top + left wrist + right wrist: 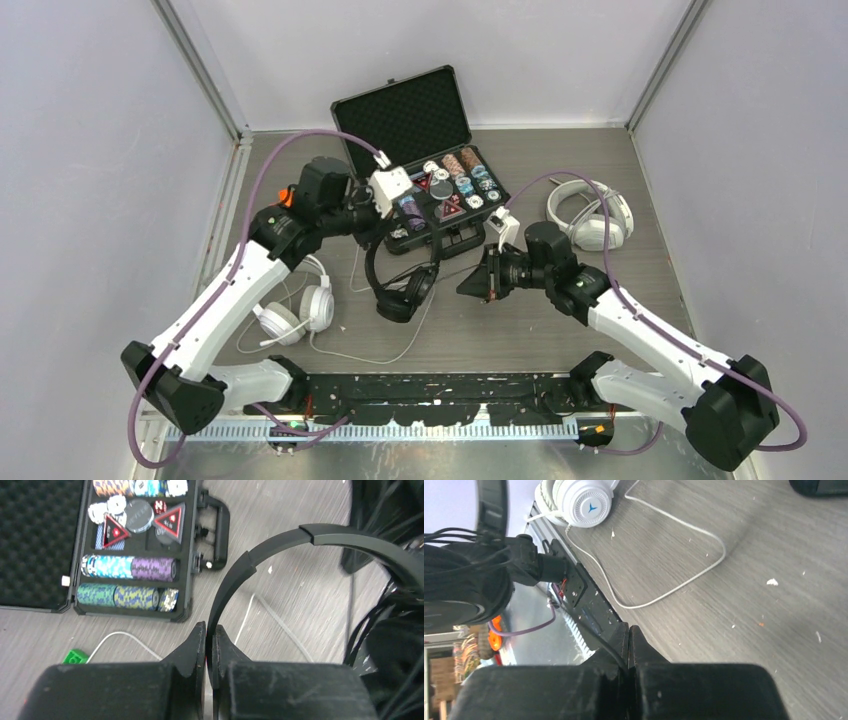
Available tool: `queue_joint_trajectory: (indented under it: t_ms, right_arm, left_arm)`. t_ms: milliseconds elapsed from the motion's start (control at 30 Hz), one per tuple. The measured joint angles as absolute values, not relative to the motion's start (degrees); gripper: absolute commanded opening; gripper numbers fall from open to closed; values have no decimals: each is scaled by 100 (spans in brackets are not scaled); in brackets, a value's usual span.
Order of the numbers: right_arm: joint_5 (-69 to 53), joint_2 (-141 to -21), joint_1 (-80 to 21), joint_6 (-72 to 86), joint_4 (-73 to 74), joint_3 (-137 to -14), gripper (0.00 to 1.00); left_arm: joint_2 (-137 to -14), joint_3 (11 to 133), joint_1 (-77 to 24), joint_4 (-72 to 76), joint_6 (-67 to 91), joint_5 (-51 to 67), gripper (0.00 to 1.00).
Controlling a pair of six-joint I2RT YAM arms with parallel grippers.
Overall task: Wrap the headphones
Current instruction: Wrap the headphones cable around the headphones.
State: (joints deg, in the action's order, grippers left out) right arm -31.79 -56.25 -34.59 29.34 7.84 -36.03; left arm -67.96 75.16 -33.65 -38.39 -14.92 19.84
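Observation:
The slim black headphones [402,292] hang just above the table in the middle. My left gripper [372,235] is shut on their headband [280,542], which arcs up from between the jaws [210,632]. One black ear cup [395,645], with black cord wound round it, sits at the right edge of the left wrist view. My right gripper [466,286] is shut on the thin black cord [606,647] that runs to the ear cup [459,590]. White round-cup headphones [300,310] lie at the left. The bulky white-grey headphones [590,215] lie at the back right.
An open black case [430,170] of poker chips stands behind the black headphones, its handle [222,530] facing them. A loose white cord [385,355] trails over the table from the white pair. A small green brick [75,656] lies near the case.

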Motion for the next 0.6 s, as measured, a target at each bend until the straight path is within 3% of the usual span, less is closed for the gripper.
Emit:
queue_joint_trajectory:
  t_ms: [233, 600]
  right_arm:
    - [-3468, -5218, -3402, 3564, 1557, -3721, 0]
    - [-3371, -4619, -3402, 4403, 1398, -3726, 0]
  left_arm:
    - [-7164, 7251, -3570, -4032, -2956, 1511, 0]
    - [-7227, 7002, -3806, -3120, -3391, 1343, 0]
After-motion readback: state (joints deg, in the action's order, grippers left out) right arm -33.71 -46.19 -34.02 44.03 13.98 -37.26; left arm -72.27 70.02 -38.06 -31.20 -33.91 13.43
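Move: The right hand already pinches the black headphones cable; the black ear cups hang about 9 cm to its left, roughly level fore and aft and some 4 cm higher. From the left hand, closed on the headband, those cups are about 10 cm back, 5 cm right and 8 cm down. Counted from the right hand, the poker case is 20 cm ahead, 4 cm left and 15 cm below, and the white cord's bend 5 cm left, 1 cm back, 17 cm below. Keeping its pinch on the cable, the right hand draws back about 3 cm beside the ear cups, then climbs some 4.5 cm, its left-pointing fingers tilting up a little. Meanwhile the left hand, still gripping the headband, lowers the headphones about 4 cm, easing nearly 3 cm forward and rolling some 20 degrees to swing the cups towards the right hand. ##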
